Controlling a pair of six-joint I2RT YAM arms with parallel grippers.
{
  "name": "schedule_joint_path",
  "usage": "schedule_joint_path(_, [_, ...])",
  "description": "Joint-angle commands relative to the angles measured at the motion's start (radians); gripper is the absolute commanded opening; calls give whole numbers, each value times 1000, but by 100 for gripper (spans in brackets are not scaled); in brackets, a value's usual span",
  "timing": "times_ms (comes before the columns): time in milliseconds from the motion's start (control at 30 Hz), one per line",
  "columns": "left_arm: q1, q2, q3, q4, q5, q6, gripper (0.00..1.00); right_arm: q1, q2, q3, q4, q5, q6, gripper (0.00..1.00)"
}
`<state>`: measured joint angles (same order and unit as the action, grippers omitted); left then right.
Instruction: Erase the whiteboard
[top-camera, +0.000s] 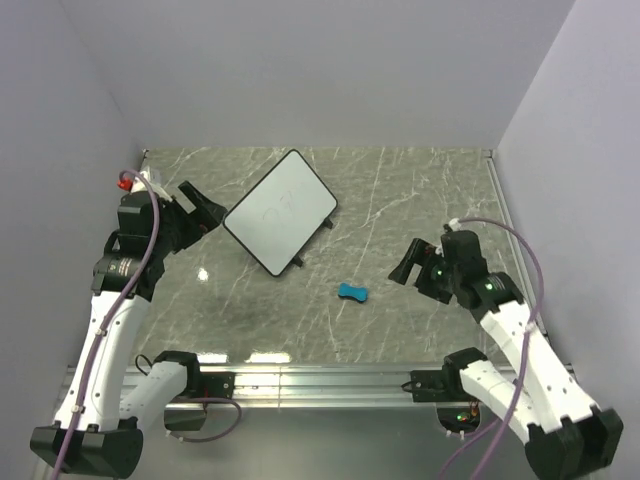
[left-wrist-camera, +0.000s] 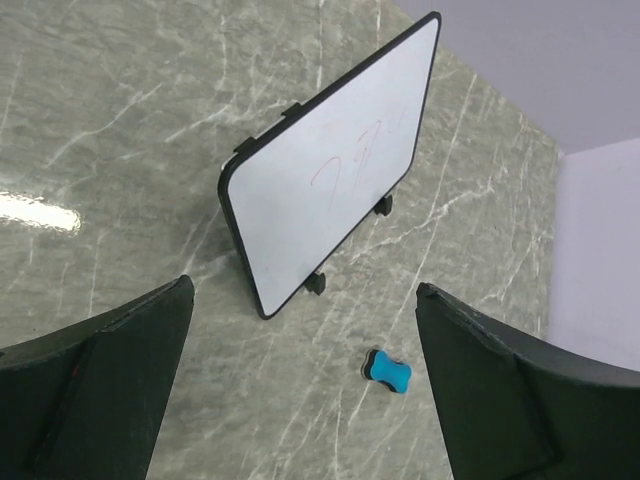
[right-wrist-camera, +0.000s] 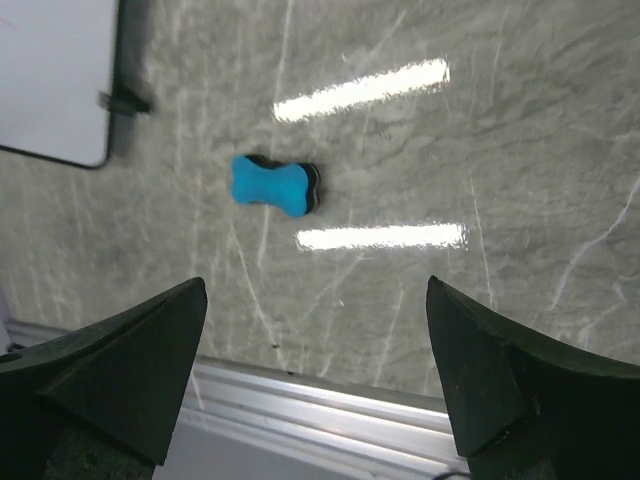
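Observation:
The whiteboard (top-camera: 280, 211) stands tilted on the marble table, turned at an angle, with faint red pen marks on it; it also shows in the left wrist view (left-wrist-camera: 330, 165) and its corner in the right wrist view (right-wrist-camera: 55, 75). A small blue bone-shaped eraser (top-camera: 352, 292) lies on the table in front of the board, seen too in the left wrist view (left-wrist-camera: 387, 370) and the right wrist view (right-wrist-camera: 275, 185). My left gripper (top-camera: 203, 211) is open and empty, just left of the board. My right gripper (top-camera: 408, 264) is open and empty, right of the eraser.
Grey walls close the table on the left, back and right. An aluminium rail (top-camera: 320, 380) runs along the near edge. A red cable fitting sits on my left arm's wrist.

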<state>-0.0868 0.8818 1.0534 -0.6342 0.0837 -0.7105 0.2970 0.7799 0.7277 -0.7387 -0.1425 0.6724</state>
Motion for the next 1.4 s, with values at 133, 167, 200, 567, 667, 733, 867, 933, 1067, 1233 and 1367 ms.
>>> schedule_joint_path(133, [-2, 37, 33, -5, -24, 35, 99, 177, 309, 226, -85, -5, -261, 96])
schedule_joint_path(167, [-2, 19, 22, -4, -22, 36, 99, 215, 350, 289, -128, 71, -305, 97])
schedule_joint_path(200, [-2, 3, 13, 1, -22, 36, 99, 291, 419, 315, -145, 102, -315, 97])
schedule_joint_path(567, [-1, -116, -49, -13, -45, 29, 99, 462, 759, 582, -234, 308, -433, 95])
schedule_joint_path(667, [-1, -135, -61, -21, -55, 28, 99, 504, 806, 592, -222, 305, -438, 93])
schedule_joint_path(733, [-2, -139, -64, -24, -59, 28, 99, 537, 832, 582, -203, 328, -453, 93])
schedule_joint_path(867, [-2, -135, -72, -21, -53, 34, 99, 599, 892, 549, -150, 368, -467, 93])
schedule_joint_path(933, [-1, -129, -67, -21, -48, 39, 100, 608, 917, 530, -131, 368, -465, 93])
schedule_joint_path(1067, [-2, -109, -50, -21, -44, 51, 99, 614, 949, 489, -73, 386, -452, 93])
schedule_joint_path(1233, [-1, -89, -23, -36, -36, 69, 100, 614, 1002, 476, -8, 406, -448, 93])
schedule_joint_path(1367, [-2, -81, -4, -56, -44, 83, 99, 614, 1027, 483, 48, 411, -456, 93])
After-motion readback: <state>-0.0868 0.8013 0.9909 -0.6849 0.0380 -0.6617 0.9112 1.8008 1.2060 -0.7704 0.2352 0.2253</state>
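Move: The blue eraser lies about 10 cm to the left of the right gripper, 3 cm ahead of it and some 15 cm below. The whiteboard's middle is roughly 18 cm farther left and 20 cm farther out than the eraser, at about the eraser's height. From the left gripper, the eraser is about 30 cm to the right, 6 cm back and some 28 cm below. Sweep the right gripper left about 12 cm towards the blue eraser, nearly level at first, then sink it some 10 cm to come low over the eraser. Meanwhile turn the wrist counter-clockwise and tip the fingers to point steeply down, some 65 degrees in all, keeping them wide open and still short of the eraser. ##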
